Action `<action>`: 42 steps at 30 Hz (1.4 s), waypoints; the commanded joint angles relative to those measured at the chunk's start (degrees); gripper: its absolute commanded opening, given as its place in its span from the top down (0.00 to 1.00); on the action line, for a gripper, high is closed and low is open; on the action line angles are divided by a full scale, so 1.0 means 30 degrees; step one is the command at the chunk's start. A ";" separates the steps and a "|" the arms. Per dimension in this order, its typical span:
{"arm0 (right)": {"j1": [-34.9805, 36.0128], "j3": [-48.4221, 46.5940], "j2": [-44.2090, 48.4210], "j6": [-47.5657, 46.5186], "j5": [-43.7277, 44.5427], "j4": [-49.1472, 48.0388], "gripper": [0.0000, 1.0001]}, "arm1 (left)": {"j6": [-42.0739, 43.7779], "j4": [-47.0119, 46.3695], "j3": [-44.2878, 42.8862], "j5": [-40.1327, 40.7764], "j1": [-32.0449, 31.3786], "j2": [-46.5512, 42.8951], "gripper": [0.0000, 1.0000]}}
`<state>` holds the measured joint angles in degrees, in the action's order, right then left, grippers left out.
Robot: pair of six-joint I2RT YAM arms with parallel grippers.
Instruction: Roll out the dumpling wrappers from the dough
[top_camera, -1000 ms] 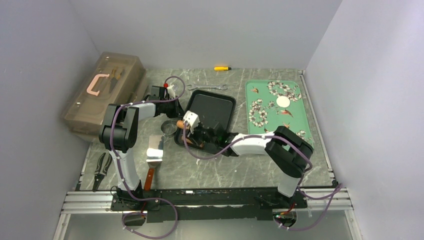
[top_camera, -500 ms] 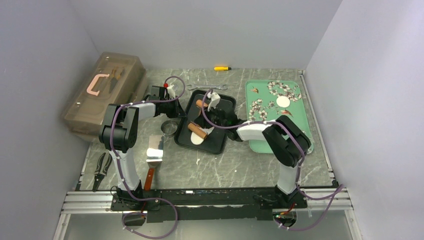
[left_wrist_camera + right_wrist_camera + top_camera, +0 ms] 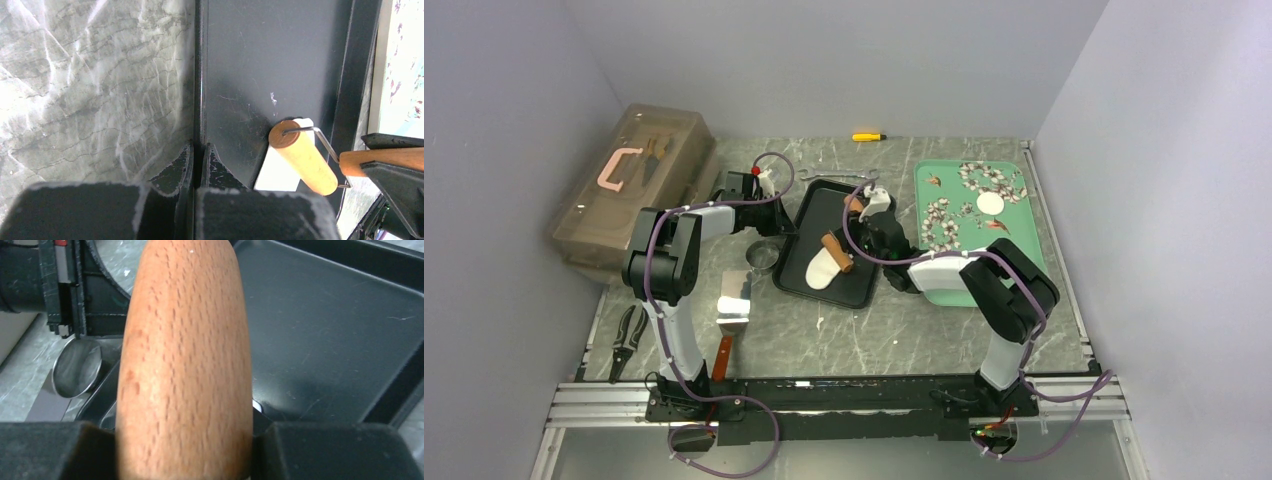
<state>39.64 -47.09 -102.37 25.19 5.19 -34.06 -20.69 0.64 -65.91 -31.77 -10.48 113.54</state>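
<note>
The dough point(image 3: 817, 270) lies flattened as a white oval at the near end of the black tray point(image 3: 864, 290). The brown wooden roller point(image 3: 836, 251) rests on the dough's far right edge. My right gripper point(image 3: 864, 207) is shut on the roller's wooden handle point(image 3: 185, 365), which fills the right wrist view between the fingers point(image 3: 340, 450). My left gripper point(image 3: 198, 150) is shut on the tray's left rim point(image 3: 199, 75), with the roller point(image 3: 302, 161) and dough point(image 3: 280, 172) to its right. One round dumpling wrapper point(image 3: 990, 203) lies on the green floral tray point(image 3: 1004, 270).
A metal ring cutter point(image 3: 764, 257) sits just left of the black tray. A spatula point(image 3: 734, 305) and pliers point(image 3: 629, 340) lie near left. A brown toolbox point(image 3: 629, 185) stands far left. A wrench point(image 3: 839, 175) and yellow screwdriver point(image 3: 869, 136) lie at the back.
My right arm has swung from the tray's near left toward the far right, drawing the roller across the dough and uncovering the flattened sheet. The left arm has not moved.
</note>
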 commanded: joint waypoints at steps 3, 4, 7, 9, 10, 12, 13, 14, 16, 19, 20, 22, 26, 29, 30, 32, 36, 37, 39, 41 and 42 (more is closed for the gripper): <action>-0.0509 0.1582 -0.0400 -0.2325 0.4540 0.4929 1.00 | 0.0213 0.1160 0.0212 0.1231 0.0095 0.1032 1.00; -0.0526 0.1577 -0.0258 -0.2441 0.4719 0.5047 1.00 | 0.0205 0.1162 0.0207 0.1224 0.0095 0.1035 1.00; -0.0585 0.1730 -0.0083 -0.2696 0.4838 0.4967 1.00 | 0.0189 0.1133 0.0243 0.1215 0.0095 0.1033 1.00; -0.0608 0.1560 -0.0236 -0.2882 0.4818 0.5128 1.00 | 0.0183 0.1147 0.0244 0.1169 0.0095 0.1032 1.00; -0.0607 0.1486 -0.0268 -0.2980 0.4805 0.5167 1.00 | 0.0186 0.1160 0.0233 0.1179 0.0095 0.1039 1.00; -0.0597 0.1391 -0.0082 -0.3232 0.4612 0.5114 1.00 | 0.0205 0.1133 0.0280 0.1210 0.0097 0.1012 1.00; -0.0580 0.1348 0.0154 -0.3569 0.4248 0.4968 1.00 | 0.0215 0.1133 0.0285 0.1240 0.0095 0.0982 1.00; -0.0585 0.1262 0.0426 -0.4146 0.3617 0.4675 1.00 | 0.0216 0.1133 0.0257 0.1243 0.0095 0.0981 1.00; -0.0586 0.0601 0.1082 -0.5586 0.2311 0.4454 1.00 | 0.0216 0.1146 0.0253 0.1221 0.0095 0.0999 1.00; -0.0603 0.0423 0.2626 -0.8441 -0.0774 0.2256 1.00 | 0.0245 0.1191 0.0227 0.1223 0.0095 0.1038 1.00; -0.0613 0.0428 0.3148 -0.9435 -0.1886 0.1348 1.00 | 0.0245 0.1191 0.0246 0.1241 0.0095 0.1033 1.00; -0.0633 0.0454 0.3776 -1.1685 -0.4467 -0.0473 1.00 | 0.0323 0.1235 0.0174 0.1227 0.0095 0.1003 1.00; -0.0753 -0.0372 0.2716 -1.5040 -0.8789 -0.1489 1.00 | 0.0652 0.1589 -0.0121 0.1138 0.0110 0.1112 1.00; -0.1220 -0.0371 0.1196 -1.5839 -1.1915 -0.3091 1.00 | 0.0659 0.1601 -0.0136 0.1098 0.0095 0.1149 1.00; -0.1339 -0.0220 0.0655 -1.5875 -1.2902 -0.3891 1.00 | 0.0608 0.1601 -0.0118 0.0960 0.0095 0.1149 1.00; -0.1419 -0.0259 -0.0255 -1.6233 -1.4412 -0.4065 1.00 | 0.0514 0.1521 -0.0098 0.0809 0.0095 0.1160 1.00; -0.1318 0.1106 -0.1168 -1.7474 -1.5859 -0.5128 1.00 | 0.0575 0.1571 -0.0102 0.0955 0.0095 0.1094 1.00; -0.1259 0.1773 -0.0838 -1.7749 -1.5603 -0.5632 1.00 | 0.0591 0.1546 -0.0081 0.0966 0.0121 0.1091 1.00; -0.1030 0.2627 0.0149 -1.8384 -1.4985 -0.4735 1.00 | 0.0539 0.1528 -0.0063 0.0969 0.0124 0.1123 1.00; -0.0560 0.2646 0.1048 -1.8987 -1.4505 -0.1840 1.00 | 0.0516 0.1514 -0.0133 0.0963 0.0124 0.1147 1.00; -0.0141 0.2647 0.1189 -1.9220 -1.4116 -0.0611 1.00 | 0.0510 0.1539 -0.0166 0.0971 0.0124 0.1171 1.00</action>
<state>36.47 -40.77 -102.83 -27.59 -35.62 -47.11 -20.45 1.56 -66.67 -32.93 -10.26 114.10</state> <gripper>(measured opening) 0.305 0.037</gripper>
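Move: My right hand holds the handle of the wooden roller. The middle of the dough is about 7 cm back from it, 5 cm to its left and some 6 cm below. The steel ring lies about 5 cm back and 17 cm to the left of that hand, and the wrench about 12 cm ahead and 1 cm left, both down at table level. From my left hand the dough's middle is roughly 7 cm back, 6 cm right and slightly lower. I finish the stroke first, taking the roller about 5 cm to the right and a little forward off the dough's edge. Then I lift some 5 cm while swinging back and left, turning my right wrist about 50 degrees counter-clockwise, lower the roller onto the dough's forward part and start drawing it back. My left hand keeps its pinch on the tray's left rim. ##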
